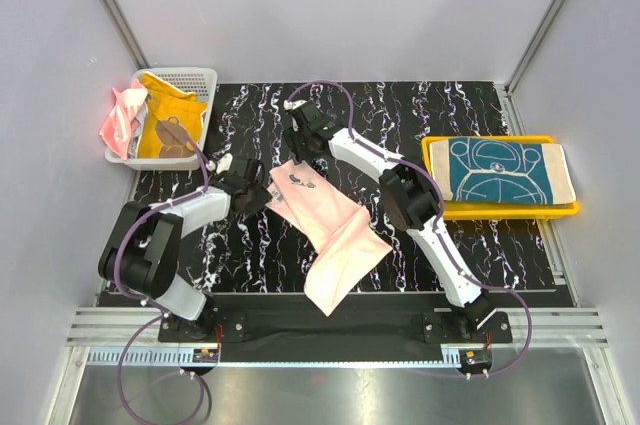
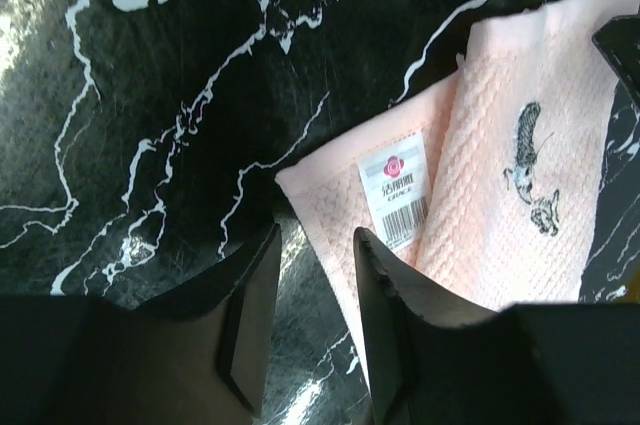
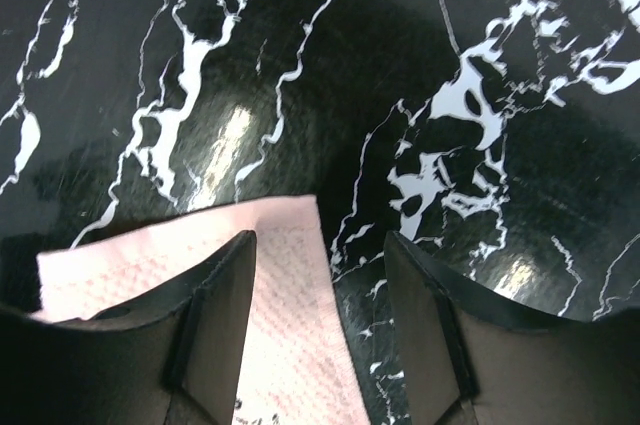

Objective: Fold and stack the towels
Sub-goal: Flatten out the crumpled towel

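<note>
A pale peach towel (image 1: 335, 240) lies diagonally across the middle of the black marble table, its far end bearing a small printed animal. My left gripper (image 1: 258, 193) sits at its far-left edge. In the left wrist view my left gripper (image 2: 317, 235) is open astride that edge of the towel (image 2: 500, 225), near its white label (image 2: 395, 185). My right gripper (image 1: 303, 145) stands at the far corner. The right wrist view shows my right gripper (image 3: 320, 237) open, with the towel's corner (image 3: 290, 295) lying between the jaws.
A white mesh basket (image 1: 205, 80) at the back left holds an orange-yellow bear towel (image 1: 168, 127) and a coral pink one (image 1: 120, 117). On the right, a yellow tray (image 1: 432, 160) carries a folded teal-and-cream towel (image 1: 505, 172).
</note>
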Controlling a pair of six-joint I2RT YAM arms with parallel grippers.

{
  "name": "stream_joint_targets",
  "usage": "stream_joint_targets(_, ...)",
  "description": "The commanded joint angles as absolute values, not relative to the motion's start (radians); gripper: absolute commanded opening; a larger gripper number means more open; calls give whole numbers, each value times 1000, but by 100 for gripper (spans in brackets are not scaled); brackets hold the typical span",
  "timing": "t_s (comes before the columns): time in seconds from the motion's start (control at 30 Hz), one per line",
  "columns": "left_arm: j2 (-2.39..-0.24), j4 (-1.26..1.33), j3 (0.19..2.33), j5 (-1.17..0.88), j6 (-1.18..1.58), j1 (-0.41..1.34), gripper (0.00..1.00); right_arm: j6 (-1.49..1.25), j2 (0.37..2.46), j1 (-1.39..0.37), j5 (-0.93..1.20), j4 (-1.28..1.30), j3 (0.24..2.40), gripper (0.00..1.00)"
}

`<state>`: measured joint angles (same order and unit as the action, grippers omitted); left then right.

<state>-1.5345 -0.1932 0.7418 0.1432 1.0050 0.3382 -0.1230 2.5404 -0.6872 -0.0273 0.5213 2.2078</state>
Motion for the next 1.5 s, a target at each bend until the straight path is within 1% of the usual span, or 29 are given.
stream_joint_targets(0.0, -1563, -213, 788, 232, 999, 337, 40, -106, 2569, -687, -81, 551, 2260, 61)
stream_joint_targets(0.1, -1603, -248, 822, 262, 997, 337, 40, -109, 2574, -686, -68, 546, 2264, 58)
stream_joint_targets(0.13, -1614, -259, 847, 276, 996, 336, 40, -112, 2577, -687, -66, 546, 2267, 54)
stream_joint_targets(0.2, -1644, -281, 867, 279, 989, 336, 38, -112, 2582, -687, -58, 551, 2273, 52)
stream_joint_targets(0.43, -1720, -314, 911, 276, 983, 337, 35, -118, 2568, -687, -52, 532, 2226, 33)
stream_joint_targets(0.47, -1726, -314, 916, 273, 979, 339, 32, -118, 2566, -686, -55, 534, 2223, 28)
stream_joint_targets(0.5, -1745, -314, 926, 270, 970, 339, 30, -114, 2562, -687, -58, 532, 2220, 25)
stream_joint_targets(0.57, -1762, -325, 946, 270, 959, 339, 26, -110, 2553, -687, -78, 529, 2198, 24)
stream_joint_targets(0.6, -1773, -325, 962, 270, 954, 339, 20, -112, 2542, -684, -86, 522, 2189, 22)
stream_joint_targets(0.67, -1795, -336, 980, 268, 939, 339, 14, -107, 2530, -684, -101, 517, 2169, 20)
stream_joint_targets(0.7, -1801, -340, 998, 268, 927, 341, 9, -107, 2519, -684, -107, 512, 2161, 19)
stream_joint_targets(0.8, -1821, -357, 1026, 270, 911, 341, 0, -117, 2494, -678, -120, 502, 2135, 17)
stream_joint_targets(0.9, -1822, -373, 1063, 279, 881, 341, 0, -136, 2458, -661, -124, 482, 2096, 13)
stream_joint_targets(1.03, -1815, -422, 1143, 311, 790, 339, 0, -169, 2389, -603, -123, 457, 2014, 5)
stream_joint_targets(1.17, -1766, -416, 1200, 311, 690, 345, 0, -172, 2260, -574, -141, 428, 1941, 2)
stream_joint_targets(1.27, -1683, -406, 1207, 304, 624, 357, 0, -146, 2191, -575, -175, 422, 1895, 0)
stream_joint_targets(1.47, -1488, -456, 1204, 298, 513, 402, 0, -138, 1930, -574, -239, 396, 1737, 0)
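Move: The towel's corner with the care label lies about 4 cm ahead of the left hand, 1 cm to its left and 2 cm below; the cat print is some 5 cm ahead and 10 cm right of that hand. The right hand is almost on the other far corner, about 1 cm ahead, straight on and 1 cm below, with the print roughly 5 cm back and 1 cm right of it, and the labelled corner 7 cm back and 9 cm left. The left hand slides forward about 6 cm low over the table and closes on the labelled corner, while the right hand shuts almost in place on the other far corner. With both corners pinched, the right hand sweeps some 12 cm to the right, drawing the far edge out, and both hands rise 8 to 9 cm at the end, the left tilting its left side up and both turning about 15 degrees clockwise. ##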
